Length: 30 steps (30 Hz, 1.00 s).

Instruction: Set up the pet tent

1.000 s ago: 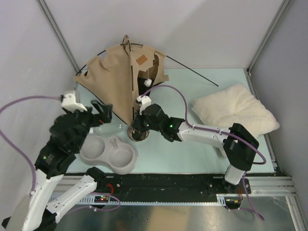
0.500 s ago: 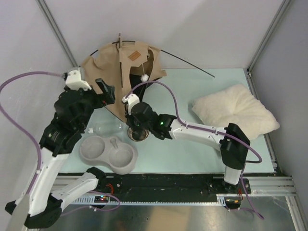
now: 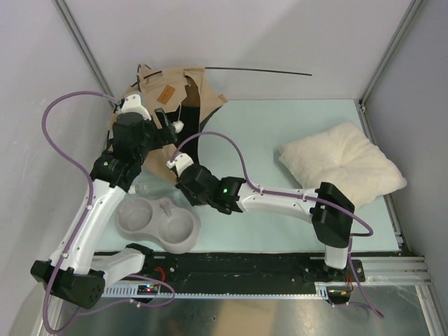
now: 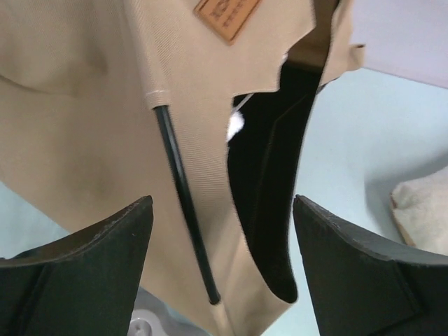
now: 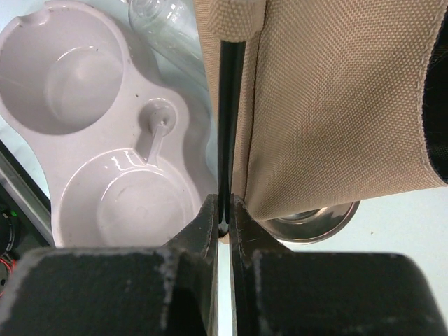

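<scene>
The pet tent [image 3: 175, 91] of tan fabric leans in the back left corner, with a thin black pole [image 3: 259, 70] sticking out to the right. My right gripper [image 3: 178, 168] is shut on the lower end of another tent pole [image 5: 224, 126], beside the tan fabric [image 5: 336, 105], as its wrist view [image 5: 224, 215] shows. My left gripper [image 3: 166, 123] is open and empty just in front of the tent [image 4: 84, 105]. Its wrist view [image 4: 222, 210] shows a black pole [image 4: 183, 196], the brown label [image 4: 227, 14], the white pompom [image 4: 235, 126] and the black lining [image 4: 273, 196].
A grey double pet bowl [image 3: 157, 224] lies at the front left, right under the right gripper [image 5: 91, 140]. A clear bottle [image 5: 164, 24] and a steel dish [image 5: 315, 225] lie beside it. A cream fluffy pillow [image 3: 343, 164] lies at the right.
The tent has been carried left. The right gripper moved a little with the pole. The left gripper sank a little and swung back to the tent's front.
</scene>
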Tool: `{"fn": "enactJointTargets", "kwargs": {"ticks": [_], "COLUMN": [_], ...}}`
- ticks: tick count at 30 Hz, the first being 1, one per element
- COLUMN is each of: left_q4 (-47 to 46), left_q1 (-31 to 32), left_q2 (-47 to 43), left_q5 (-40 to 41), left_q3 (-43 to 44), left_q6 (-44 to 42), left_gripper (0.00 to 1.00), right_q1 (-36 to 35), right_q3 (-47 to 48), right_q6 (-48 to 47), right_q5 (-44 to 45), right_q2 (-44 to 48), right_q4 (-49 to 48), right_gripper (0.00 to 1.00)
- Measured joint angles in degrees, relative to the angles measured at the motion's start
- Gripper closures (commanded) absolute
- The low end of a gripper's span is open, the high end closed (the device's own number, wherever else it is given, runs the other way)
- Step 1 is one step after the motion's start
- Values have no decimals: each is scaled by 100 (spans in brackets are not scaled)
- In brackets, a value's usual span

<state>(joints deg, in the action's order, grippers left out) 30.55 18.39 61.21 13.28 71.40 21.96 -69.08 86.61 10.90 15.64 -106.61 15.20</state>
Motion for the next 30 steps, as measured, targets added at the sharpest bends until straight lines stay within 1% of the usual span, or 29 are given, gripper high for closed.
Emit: {"fn": "enactJointTargets", "kwargs": {"ticks": [3,6,7,9,13,14,16,18,21,23,25,27,30], "left_q4": [-28,-11,-7,-15,-39,-39,4,2,-31,-35,-26,-33,-44], "left_q1": [-120,-157,-157,-162,-166,-166,-170,-170,-170,-184,-188,-186,-188], "left_q2": [83,85,90,96,116,122,151,199,271,326,376,400,400], "left_q5": [55,129,149,153,133,131,98,17,-63,-66,-107,-166,-216], "left_q3": [-192,-337,-348,-348,-348,-348,-350,-348,-345,-321,-256,-162,-17], "left_q6": [68,105,101,127,129,120,118,103,28,-107,-262,-431,-710], "left_gripper": [24,43,53,69,93,96,99,100,100,100,100,100,100], "right_q1": [-35,-55,-63,-81,-133,-146,-168,-188,-223,-245,-251,-249,-238], "right_q3": [-4,-4,-4,-4,-2,-2,22,33,33,33,31,9,-116], "right_q6": [-2,0,0,0,22,24,33,61,96,68,17,-20,-57], "right_q5": [33,61,68,94,188,216,267,295,302,302,297,293,282], "right_q2": [-2,-4,-11,-37,-149,-179,-249,-278,-278,-275,-245,-120,323], "right_q4": [22,37,37,37,46,57,55,57,83,74,76,79,76], "right_gripper": [100,100,100,100,100,100,91,76,46,30,19,12,8]}}
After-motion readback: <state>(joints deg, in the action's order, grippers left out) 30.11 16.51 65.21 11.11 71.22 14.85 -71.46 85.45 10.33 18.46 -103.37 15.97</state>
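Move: The tent pole's bare black stretch runs between the open left fingers, about 3 cm below, 1 cm ahead and 1 cm left of that hand point; the leather label is some 9 cm straight ahead at much the same height, the white pompom 4 cm ahead, 2 cm right and 8 cm lower. The right fingertips already pinch the pole's lower end; about 14 cm below them, the grey tray is 10 cm back and 8 cm left, the steel bowl level and 6 cm right. Lower the left gripper about 4 cm onto the bare stretch of pole and shut its fingers around it, then lift it a couple of centimetres with the pole held, easing slightly forward. Keep the right pinch on the lower end, sinking some 2 cm and drawing back a little, until the left has closed; only then open wide and rise about 4 cm off the pole. ##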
